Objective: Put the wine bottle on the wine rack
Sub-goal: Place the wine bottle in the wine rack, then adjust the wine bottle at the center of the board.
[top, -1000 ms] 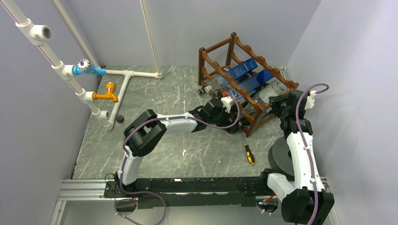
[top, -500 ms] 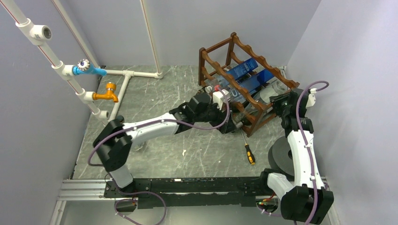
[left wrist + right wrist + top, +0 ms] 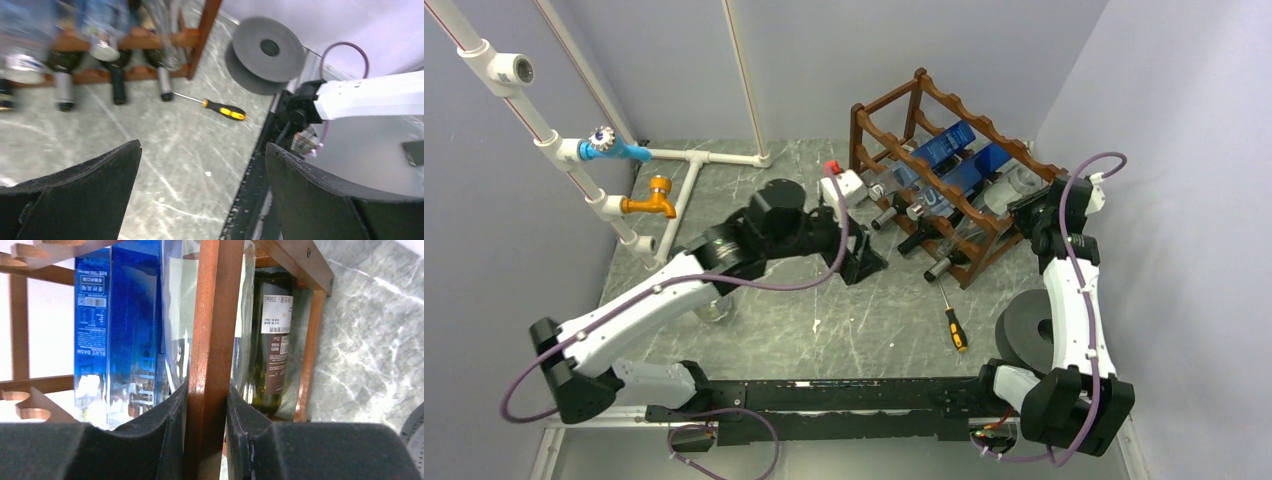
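Observation:
The dark reddish-brown wine rack (image 3: 944,110) stands at the back right with several bottles lying in it. A dark wine bottle (image 3: 952,260) rests on the lowest tier at the front, and its neck (image 3: 162,82) pokes out toward the floor. My left gripper (image 3: 866,268) hangs open and empty above the floor (image 3: 202,150), a hand's width left of the rack. My right gripper (image 3: 206,410) is shut on the level top crossbar at the rack's right end (image 3: 1029,212). Behind the crossbar lie a blue bottle (image 3: 125,330) and a dark green labelled bottle (image 3: 272,340).
A yellow-and-black screwdriver (image 3: 955,328) lies on the floor in front of the rack. A grey spool (image 3: 1029,330) sits by the right arm's base. White pipes with a blue tap (image 3: 614,148) and an orange tap (image 3: 652,198) stand at the left. Walls close in on three sides.
My left arm has pulled back to the left, away from the rack's lower tier, with its jaws open. The right gripper has stayed clamped on the rack crossbar.

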Motion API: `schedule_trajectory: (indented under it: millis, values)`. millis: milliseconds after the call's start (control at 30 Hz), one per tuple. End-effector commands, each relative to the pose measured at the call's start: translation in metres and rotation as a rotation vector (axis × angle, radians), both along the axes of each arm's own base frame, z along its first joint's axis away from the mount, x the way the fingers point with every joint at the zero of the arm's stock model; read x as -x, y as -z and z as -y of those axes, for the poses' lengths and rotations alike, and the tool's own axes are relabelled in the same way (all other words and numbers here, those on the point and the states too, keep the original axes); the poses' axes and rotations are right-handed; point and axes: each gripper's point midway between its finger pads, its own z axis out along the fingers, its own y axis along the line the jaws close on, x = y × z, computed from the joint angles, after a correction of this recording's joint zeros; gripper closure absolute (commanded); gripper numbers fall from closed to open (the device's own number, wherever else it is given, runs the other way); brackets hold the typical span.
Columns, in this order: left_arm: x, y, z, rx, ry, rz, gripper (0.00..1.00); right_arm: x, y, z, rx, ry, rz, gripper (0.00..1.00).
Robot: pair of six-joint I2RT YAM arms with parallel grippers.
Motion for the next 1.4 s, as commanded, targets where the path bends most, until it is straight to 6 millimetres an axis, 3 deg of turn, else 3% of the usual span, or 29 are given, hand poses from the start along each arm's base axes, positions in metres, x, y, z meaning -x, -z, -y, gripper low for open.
schedule_trajectory:
  millis: [0,233,533,667,733,867,1033,1233,1367]
  values:
    - [-0.015,-0.050,-0.055,-0.061,-0.154,0.200,0.00,-0.025,-0.024,0.029,0.238,-0.026,0.037,1.00]
    - [-0.029,-0.064,-0.104,-0.082,-0.325,0.378,0.01,-0.031,-0.019,0.055,0.399,-0.035,-0.094,1.00]
    - [-0.033,-0.062,-0.143,-0.114,-0.450,0.472,0.01,-0.035,-0.035,0.074,0.509,-0.013,-0.143,1.00]
    - [-0.033,-0.066,-0.151,-0.102,-0.481,0.481,0.00,-0.035,-0.044,0.077,0.554,-0.029,-0.147,1.00]
    - [-0.032,-0.066,-0.151,-0.089,-0.480,0.489,0.00,-0.033,-0.050,0.079,0.574,-0.027,-0.151,0.91]
    - [-0.030,-0.066,-0.150,-0.087,-0.473,0.478,0.00,-0.032,-0.063,0.076,0.583,-0.037,-0.122,0.61]
    - [-0.031,-0.064,-0.149,-0.093,-0.473,0.471,0.00,-0.028,-0.084,0.070,0.590,-0.044,-0.073,0.34]
    - [-0.031,-0.063,-0.149,-0.088,-0.477,0.469,0.00,-0.025,-0.113,0.048,0.609,-0.077,0.005,0.22]
    - [-0.033,-0.061,-0.149,-0.094,-0.483,0.467,0.00,-0.024,-0.146,0.005,0.644,-0.144,0.113,0.20]
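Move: My right hand already grips the wine rack by its right-end bar; the rack's middle lies about 14 cm ahead, 14 cm left and 12 cm below. The clear bottle lies about 8 cm left and 1 cm ahead, 8 cm down; the screwdriver about 10 cm back, 7 cm left, on the table 26 cm below. From my empty left hand, the rack's middle is roughly 30 cm ahead, 19 cm right and 20 cm down. Keeping my right grip on the rack's end bar, I drag that end about 5 cm right and slightly forward, rolling the hand left side down, then open the fingers, release the bar and lift some 9 cm, drifting back left. Meanwhile my open left hand sweeps about 15 cm left, away from the rack, first rising, then dipping slightly, and turns counter-clockwise. ##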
